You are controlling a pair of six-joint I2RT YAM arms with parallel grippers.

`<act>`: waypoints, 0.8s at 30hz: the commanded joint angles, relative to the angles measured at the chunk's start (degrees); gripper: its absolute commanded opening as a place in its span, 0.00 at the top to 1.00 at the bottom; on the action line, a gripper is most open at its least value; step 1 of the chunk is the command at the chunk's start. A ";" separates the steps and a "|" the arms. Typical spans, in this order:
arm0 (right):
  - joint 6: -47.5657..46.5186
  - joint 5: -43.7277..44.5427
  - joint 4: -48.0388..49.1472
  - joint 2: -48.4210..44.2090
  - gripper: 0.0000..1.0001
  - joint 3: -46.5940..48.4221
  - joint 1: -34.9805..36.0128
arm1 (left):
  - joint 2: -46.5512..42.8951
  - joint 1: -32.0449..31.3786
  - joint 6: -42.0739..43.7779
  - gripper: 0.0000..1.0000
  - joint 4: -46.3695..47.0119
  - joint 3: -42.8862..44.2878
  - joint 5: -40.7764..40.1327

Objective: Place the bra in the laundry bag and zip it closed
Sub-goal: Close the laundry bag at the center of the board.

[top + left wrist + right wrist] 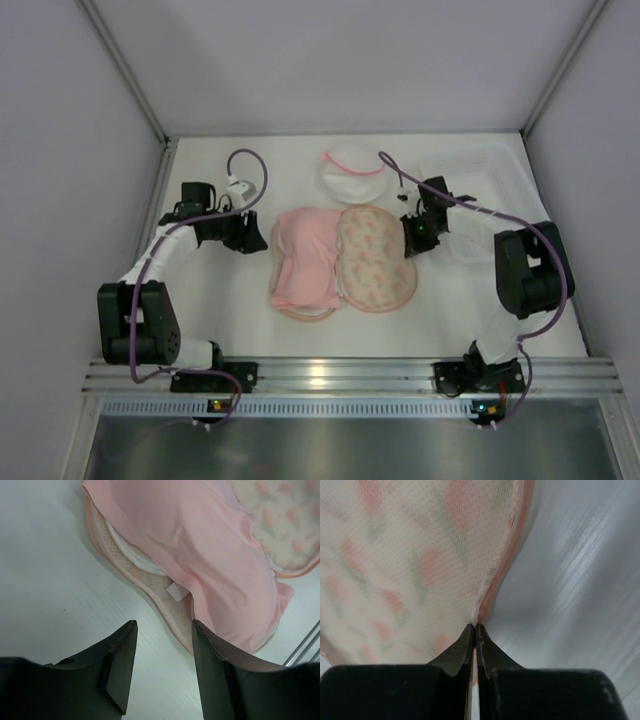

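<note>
The laundry bag [378, 262] lies open at mid-table, its right half showing pale mesh over a peach print. The salmon-pink bra [305, 258] rests on the bag's left half, covering most of it. My right gripper [408, 243] is at the right half's rim; in the right wrist view the gripper [475, 626] is shut on the pink edging and mesh of the bag [410, 555]. My left gripper [258, 240] stands open just left of the bag. In the left wrist view the gripper [164, 626] holds nothing, the bag's rim [165, 610] and the bra [210, 545] lying just ahead.
A white mesh round pouch with a pink rim [350, 172] sits behind the bag. A clear plastic tray [470, 175] stands at the back right, behind the right arm. Grey walls enclose three sides; a metal rail [350, 375] runs along the near edge.
</note>
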 commanded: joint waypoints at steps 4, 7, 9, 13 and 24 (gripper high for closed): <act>-7.14 4.09 -12.06 -6.73 1.00 11.06 0.97 | -1.06 0.15 -2.51 0.46 2.14 -1.88 1.06; -9.60 9.36 -16.22 -6.30 1.00 17.56 2.20 | -0.61 0.24 -5.05 0.47 4.32 -2.31 1.50; -10.05 11.48 -19.73 -4.98 1.00 21.61 4.05 | -0.70 0.41 -8.30 0.46 6.96 -2.75 1.59; -9.96 17.61 -23.43 -3.48 1.00 26.45 9.05 | -0.70 3.65 -14.36 0.47 10.31 -3.02 4.13; -17.87 37.23 -18.77 -3.57 1.00 28.91 34.36 | -6.06 12.97 -13.94 0.46 10.14 -6.09 7.39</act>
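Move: The bra lies on the left half of the opened laundry bag, about 21 cm left of the right hand, 1 cm nearer the base and about level in height. That hand already grips the outer right edge of the patterned lid flap, whose middle is some 6 cm to its left and 1 cm back. The small mesh bag sits about 12 cm left and 18 cm ahead of it. From the left hand the bra is roughly 9 cm right, 1 cm back and 10 cm below. The lid flap's right edge, still pinched in the shut right fingers, is lifted about 14 cm, swinging forward some 5 cm early on, then carried left about 10 cm towards the bra while the hand draws back. The wrist turns counter-clockwise as the fingertips tilt out forward and right. The left hand, empty and half open, edges left away from the bra and turns counter-clockwise. ##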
